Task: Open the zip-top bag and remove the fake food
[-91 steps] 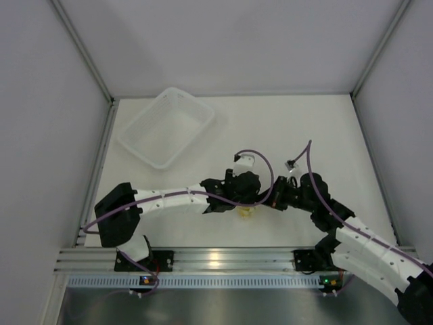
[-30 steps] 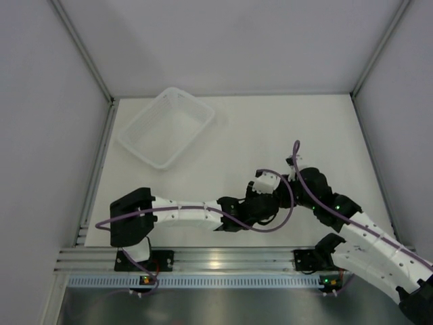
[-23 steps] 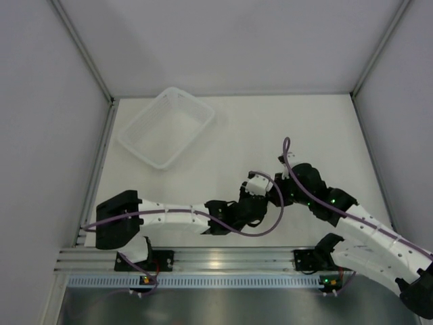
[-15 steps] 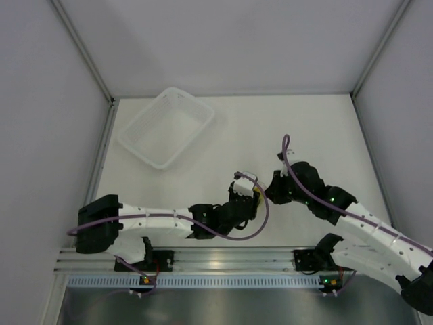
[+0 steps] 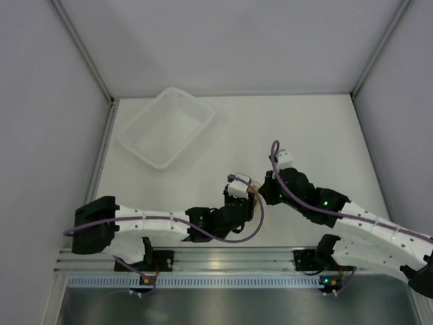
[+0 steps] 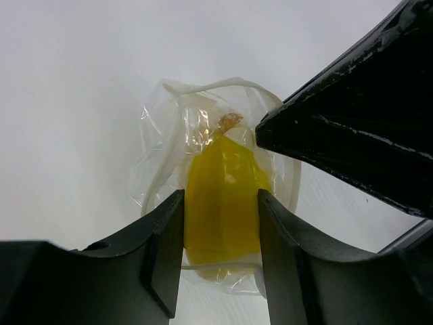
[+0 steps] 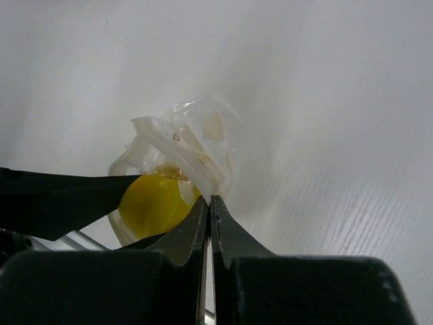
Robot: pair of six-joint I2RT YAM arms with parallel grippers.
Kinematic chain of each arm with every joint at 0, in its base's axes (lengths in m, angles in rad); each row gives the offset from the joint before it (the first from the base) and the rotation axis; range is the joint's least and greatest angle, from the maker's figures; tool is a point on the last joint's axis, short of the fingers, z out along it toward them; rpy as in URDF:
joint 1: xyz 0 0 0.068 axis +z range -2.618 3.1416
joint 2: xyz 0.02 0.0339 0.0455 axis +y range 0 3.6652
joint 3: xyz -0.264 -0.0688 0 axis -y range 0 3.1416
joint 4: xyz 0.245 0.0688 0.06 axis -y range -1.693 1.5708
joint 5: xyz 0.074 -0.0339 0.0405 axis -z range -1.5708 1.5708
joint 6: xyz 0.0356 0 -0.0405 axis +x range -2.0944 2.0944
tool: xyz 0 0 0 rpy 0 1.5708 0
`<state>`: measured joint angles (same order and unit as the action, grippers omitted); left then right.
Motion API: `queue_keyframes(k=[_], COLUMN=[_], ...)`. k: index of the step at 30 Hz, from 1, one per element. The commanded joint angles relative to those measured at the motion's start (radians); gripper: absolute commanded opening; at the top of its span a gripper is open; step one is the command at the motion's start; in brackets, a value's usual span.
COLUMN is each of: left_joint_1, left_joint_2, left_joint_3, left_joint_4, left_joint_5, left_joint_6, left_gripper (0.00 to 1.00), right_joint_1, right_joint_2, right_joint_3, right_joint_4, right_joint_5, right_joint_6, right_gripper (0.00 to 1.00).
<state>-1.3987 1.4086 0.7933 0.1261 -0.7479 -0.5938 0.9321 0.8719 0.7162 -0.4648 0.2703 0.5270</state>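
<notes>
The zip-top bag (image 6: 162,128), a small clear crinkly pouch, hangs between my two grippers just in front of the arm bases (image 5: 255,191). Inside it sits the fake food (image 6: 223,196), a bright yellow lump. My left gripper (image 6: 220,203) is shut on the lump, one finger pressed on each side and the bag plastic around it. My right gripper (image 7: 210,200) is shut on the bag's white zip edge (image 7: 183,159) at its tips. In the right wrist view the yellow lump (image 7: 152,203) shows beside a left finger (image 7: 54,196).
A translucent white basket tray (image 5: 203,112) stands at the back left of the white table. Metal frame posts and grey walls close in both sides. The two wrists sit close together, with purple cables looping over them.
Over the last second both grippers have shifted a little to the left together, keeping the bag and the yellow lump between them. The grips look unchanged.
</notes>
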Motion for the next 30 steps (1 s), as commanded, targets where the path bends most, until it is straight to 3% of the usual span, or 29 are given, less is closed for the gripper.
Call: queue_keyframes(k=[1, 18, 29, 30], left_joint_1=[-0.016, -0.016, -0.016, -0.016], left_joint_2=[-0.043, -0.111, -0.140, -0.142], left_joint_3=[-0.005, -0.037, -0.046, -0.046], left_joint_4=[0.030, 0.027, 0.018, 0.018], left_joint_5=[-0.028, -0.067, -0.094, -0.091], left_joint_6=[-0.057, -0.101, -0.136, -0.141], left_gripper=[0.00, 0.00, 0.00, 0.00], right_joint_1=[0.049, 0.062, 0.082, 0.083], right_joint_2=[-0.013, -0.022, 0.002, 0.010], right_joint_3=[0.013, -0.055, -0.100, -0.100], right_joint_4=[0.146, 0.164, 0.244, 0.248], right_joint_5=[0.050, -0.042, -0.106, -0.106], right_joint_6=[-0.007, -0.048, -0.024, -0.021], right_gripper=[0.00, 0.30, 0.30, 0.25])
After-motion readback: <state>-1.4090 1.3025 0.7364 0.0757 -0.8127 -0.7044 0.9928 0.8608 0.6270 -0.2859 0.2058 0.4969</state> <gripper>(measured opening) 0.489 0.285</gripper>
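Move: My left hand still grips the bag, with the yellow fake food between its fingers, about 1 cm ahead of its hand point, 1 cm right and 1 cm below. My right fingers are shut at the bag's open rim. From that hand the food's middle lies roughly 3 cm left, 1 cm back and 1 cm lower. The near part of the rim is level with its tips, some 1 cm left and 1 cm down. I slide my right hand about 3 cm left, rising about 1.5 cm at first while its shut fingers spread to nearly a third, then sinking 2 cm and easing back a little so the tips straddle the bag's rim beside the food, one inside the mouth and one outside. My left hand keeps its hold and carries the bag some 2.5 cm left and 1 cm up. ##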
